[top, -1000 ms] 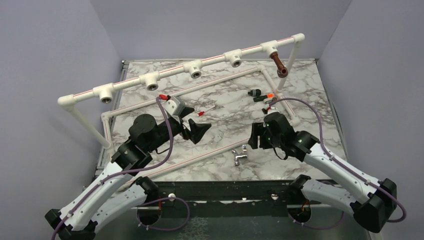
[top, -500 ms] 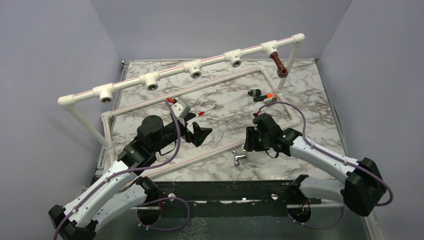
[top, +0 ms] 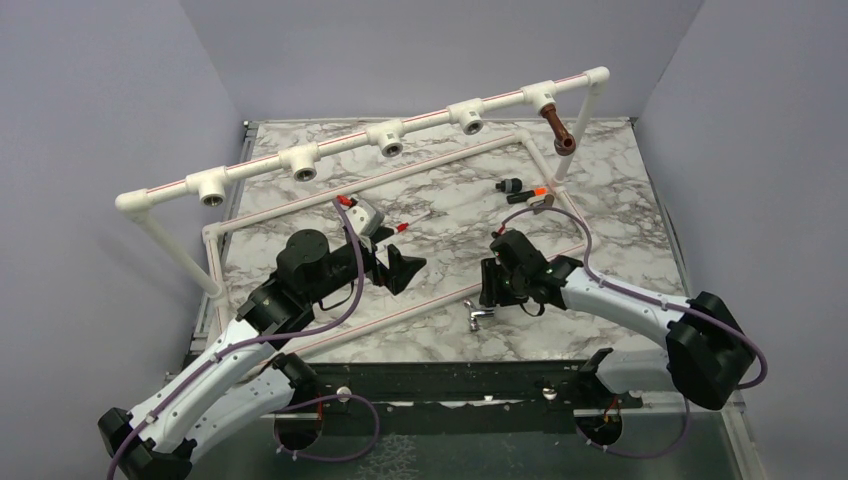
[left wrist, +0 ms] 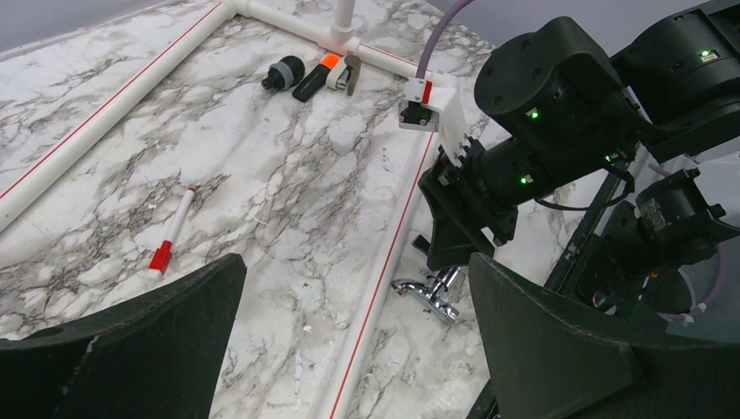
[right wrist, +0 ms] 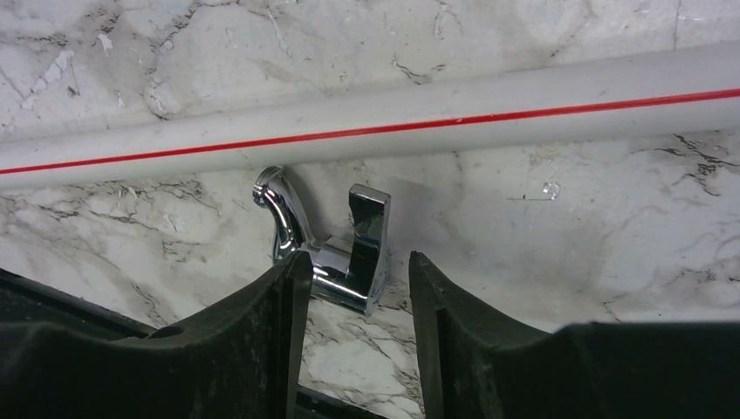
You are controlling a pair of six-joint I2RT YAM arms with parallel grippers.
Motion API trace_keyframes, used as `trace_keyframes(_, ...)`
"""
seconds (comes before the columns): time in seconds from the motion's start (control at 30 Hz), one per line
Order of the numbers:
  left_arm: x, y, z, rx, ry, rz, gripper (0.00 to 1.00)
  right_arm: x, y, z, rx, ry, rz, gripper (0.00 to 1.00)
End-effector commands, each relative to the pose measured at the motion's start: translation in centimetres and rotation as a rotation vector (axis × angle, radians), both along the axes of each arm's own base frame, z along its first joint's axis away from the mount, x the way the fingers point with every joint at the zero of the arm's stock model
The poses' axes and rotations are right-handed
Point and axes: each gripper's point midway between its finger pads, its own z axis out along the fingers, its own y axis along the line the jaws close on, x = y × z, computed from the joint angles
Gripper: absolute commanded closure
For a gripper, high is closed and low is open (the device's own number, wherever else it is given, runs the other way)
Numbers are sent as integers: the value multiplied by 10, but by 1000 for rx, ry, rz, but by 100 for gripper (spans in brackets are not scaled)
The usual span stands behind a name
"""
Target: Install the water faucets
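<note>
A shiny chrome water faucet lies on the marble table beside the near white pipe. My right gripper is lowered over it, half open. In the right wrist view the right gripper has the faucet's body between its fingertips; the left finger touches it and a gap shows at the lever side. A reddish-brown faucet hangs screwed into the rightmost tee of the raised pipe. My left gripper hovers wide open and empty, left of the chrome faucet.
Four more white tee sockets line the raised pipe frame. A red-tipped stick, a black fitting and an orange-tipped piece lie on the table. The near pipe runs diagonally between both grippers.
My right arm has moved left and down onto the chrome faucet, and its jaws have narrowed around it. My left arm has lowered slightly, still wide open.
</note>
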Motion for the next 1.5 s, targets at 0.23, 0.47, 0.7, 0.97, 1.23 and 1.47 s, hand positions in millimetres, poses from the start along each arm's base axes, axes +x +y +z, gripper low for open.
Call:
trace_keyframes(0.23, -6, -5, 0, -6, -6, -46, 1, 11, 3, -19, -25, -31, -41, 59)
trace_keyframes(0.47, -6, -6, -1, -3, -1, -49, 1, 12, 5, -25, -16, -25, -47, 70)
trace_keyframes(0.7, -5, -6, -2, 2, 1, -44, 1, 9, 4, -18, 11, -40, -51, 96)
trace_keyframes(0.97, -5, -8, -1, -19, 24, -40, 1, 5, 7, 5, 83, -81, -32, 99)
trace_keyframes(1.23, -5, -9, -2, -75, 116, -8, 1, 7, 21, 51, 197, -217, 86, 99)
trace_keyframes(1.47, -14, -13, -18, -124, 257, -5, 1, 5, 36, 88, 281, -341, 237, 99)
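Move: The chrome faucet lies about 3 cm below the right gripper and some 2 cm to its left, roughly level with it fore and aft, its lever handle almost under the open fingers. The red-striped white pipe on the table runs crosswise about 4 cm ahead of this gripper, 3 cm lower. The black table edge is roughly 10 cm back. From the left gripper the faucet is about 11 cm right, 1 cm back and 26 cm down. Lower the half-open right gripper about 2.5 cm over the faucet, closing as it sinks, until both pads pinch the flat lever handle. Keep that grip and raise the faucet some 8 cm off the table, easing slightly left while tilting the fingertips up and forward, a turn of roughly 20 degrees. ##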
